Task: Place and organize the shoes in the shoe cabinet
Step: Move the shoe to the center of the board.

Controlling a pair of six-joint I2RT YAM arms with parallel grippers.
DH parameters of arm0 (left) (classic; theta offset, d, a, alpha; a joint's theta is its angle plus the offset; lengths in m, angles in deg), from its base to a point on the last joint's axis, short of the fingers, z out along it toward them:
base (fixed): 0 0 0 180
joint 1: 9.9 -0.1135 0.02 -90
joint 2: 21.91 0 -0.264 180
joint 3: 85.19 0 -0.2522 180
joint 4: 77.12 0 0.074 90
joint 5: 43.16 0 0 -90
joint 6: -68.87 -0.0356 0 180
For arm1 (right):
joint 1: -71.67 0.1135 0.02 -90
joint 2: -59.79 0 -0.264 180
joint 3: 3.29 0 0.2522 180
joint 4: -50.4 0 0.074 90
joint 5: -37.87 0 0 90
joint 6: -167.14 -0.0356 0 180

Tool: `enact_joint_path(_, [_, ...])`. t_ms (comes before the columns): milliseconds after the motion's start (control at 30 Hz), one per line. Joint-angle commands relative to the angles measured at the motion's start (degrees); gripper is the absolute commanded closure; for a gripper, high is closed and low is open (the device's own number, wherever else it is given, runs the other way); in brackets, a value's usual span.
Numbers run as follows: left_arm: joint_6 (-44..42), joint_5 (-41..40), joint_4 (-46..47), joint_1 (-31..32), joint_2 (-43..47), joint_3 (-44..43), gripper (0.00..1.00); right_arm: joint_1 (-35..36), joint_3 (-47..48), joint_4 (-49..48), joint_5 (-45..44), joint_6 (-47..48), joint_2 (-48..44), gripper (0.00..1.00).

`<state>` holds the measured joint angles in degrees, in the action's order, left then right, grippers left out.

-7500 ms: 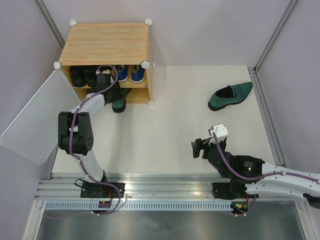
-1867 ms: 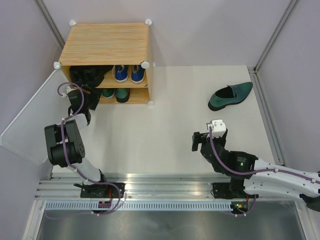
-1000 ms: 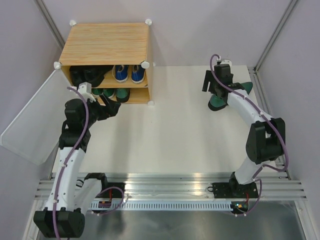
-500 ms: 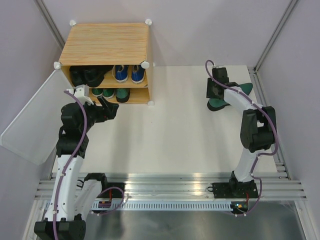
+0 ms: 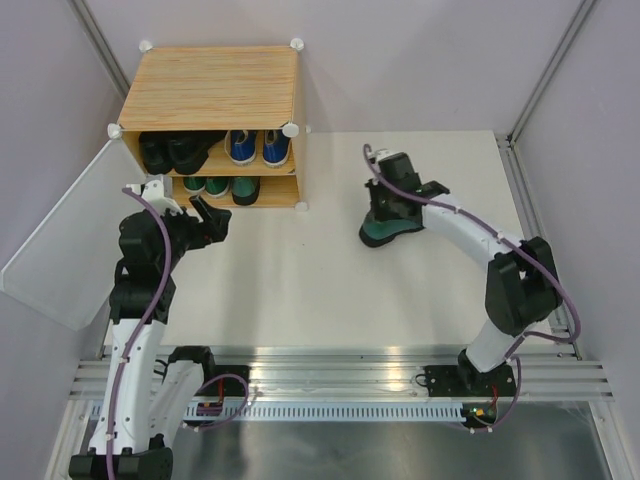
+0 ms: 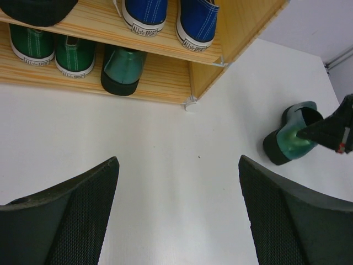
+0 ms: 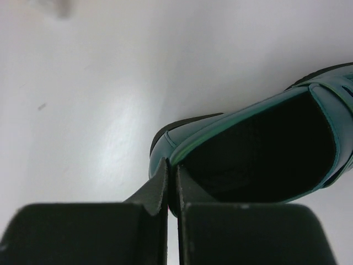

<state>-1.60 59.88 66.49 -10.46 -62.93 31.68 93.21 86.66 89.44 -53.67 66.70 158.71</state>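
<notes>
The shoe cabinet stands at the back left with its door swung open. Black boots and blue sneakers fill the upper shelf. Green sneakers and one dark-green loafer sit on the lower shelf. My right gripper is shut on the heel rim of the other loafer, mid-table to the right of the cabinet. The wrist view shows the right gripper pinching that loafer's heel edge. My left gripper hangs open and empty before the lower shelf, its wrist view showing the held loafer.
Grey walls close the table on the left, back and right. The open frosted door juts out along the left side beside my left arm. A metal rail runs along the near edge.
My right gripper has shut on the loafer's heel and carried it left from the right side toward the cabinet. The left arm has risen and moved away from the shelf.
</notes>
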Motion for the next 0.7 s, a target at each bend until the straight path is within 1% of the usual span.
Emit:
enact_joint_path(0, [-2.13,-3.89,-1.36,-0.06,1.11,-2.4,0.09,15.31,-1.56,-0.33,7.76,2.6,-8.98,0.99])
enact_joint_path(67, [-1.87,-4.33,-1.36,-0.06,1.03,-2.4,0.09,22.54,-4.09,0.21,5.86,2.7,-10.4,0.99])
enact_joint_path(100, [-1.69,-4.42,-1.36,0.03,1.11,-2.32,0.09,26.06,-4.98,0.3,7.5,3.14,-10.93,0.99])
enact_joint_path(133, [-1.51,-4.51,-1.27,-0.06,1.03,-2.32,0.09,32.54,-5.86,1.08,7.69,4.71,-11.63,0.99])
enact_joint_path(233, [-1.34,-4.69,-1.45,0.03,1.11,-2.32,0.09,41.62,-9.46,2.49,5.94,5.16,-12.34,0.97])
enact_joint_path(267, [-1.34,-4.69,-1.45,0.03,1.11,-2.32,0.09,42.78,-9.91,2.93,5.07,4.99,-12.52,0.96])
enact_joint_path(300, [-1.34,-4.69,-1.45,-0.06,1.03,-2.32,0.09,43.4,-10.35,3.46,4.62,5.07,-12.69,0.91])
enact_joint_path(400, [-1.16,-4.25,-1.45,-0.06,1.2,-2.32,0.09,44.73,-10.88,3.99,4.7,7.0,-12.69,0.87])
enact_joint_path(533, [-1.25,-4.69,-1.45,-0.06,1.11,-2.14,0.09,46.22,-8.17,5.74,5.76,9.47,-9.37,0.77])
enact_joint_path(567, [-1.25,-4.86,-1.45,-0.06,1.11,-2.14,0.09,46.48,-7.63,5.92,5.93,9.82,-8.74,0.74])
enact_joint_path(633, [-1.42,-4.95,-1.45,0.03,1.2,-2.14,0.08,47.53,-6.14,6.36,6.11,10.0,-7.08,0.63])
enact_joint_path(667, [-1.42,-5.04,-1.45,-0.06,1.2,-2.14,0.08,47.98,-5.7,6.62,6.11,11.65,-6.63,0.55])
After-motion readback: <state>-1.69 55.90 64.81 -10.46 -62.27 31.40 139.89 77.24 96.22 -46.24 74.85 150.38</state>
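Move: The right gripper, shut on the heel rim of the green loafer, is to take it to the bare board's middle near the front: the spot lies about 21 cm back, 25 cm to its left and 10 cm below. The cabinet's near right foot stands some 24 cm left and 3 cm ahead of this gripper, and the front rail about 35 cm straight back. From the left gripper the spot lies roughly 6 cm back, 16 cm right and 26 cm below. Sweep the right gripper fast back towards the front rail, about 30 cm, and some 20 cm left, keeping its pinch on the loafer's heel and turning it nearly 60 degrees counter-clockwise. Rise a couple of centimetres at first, then sink about 4 cm to set the shoe down, and open the fingers nearly halfway as the hand comes to a stop. ##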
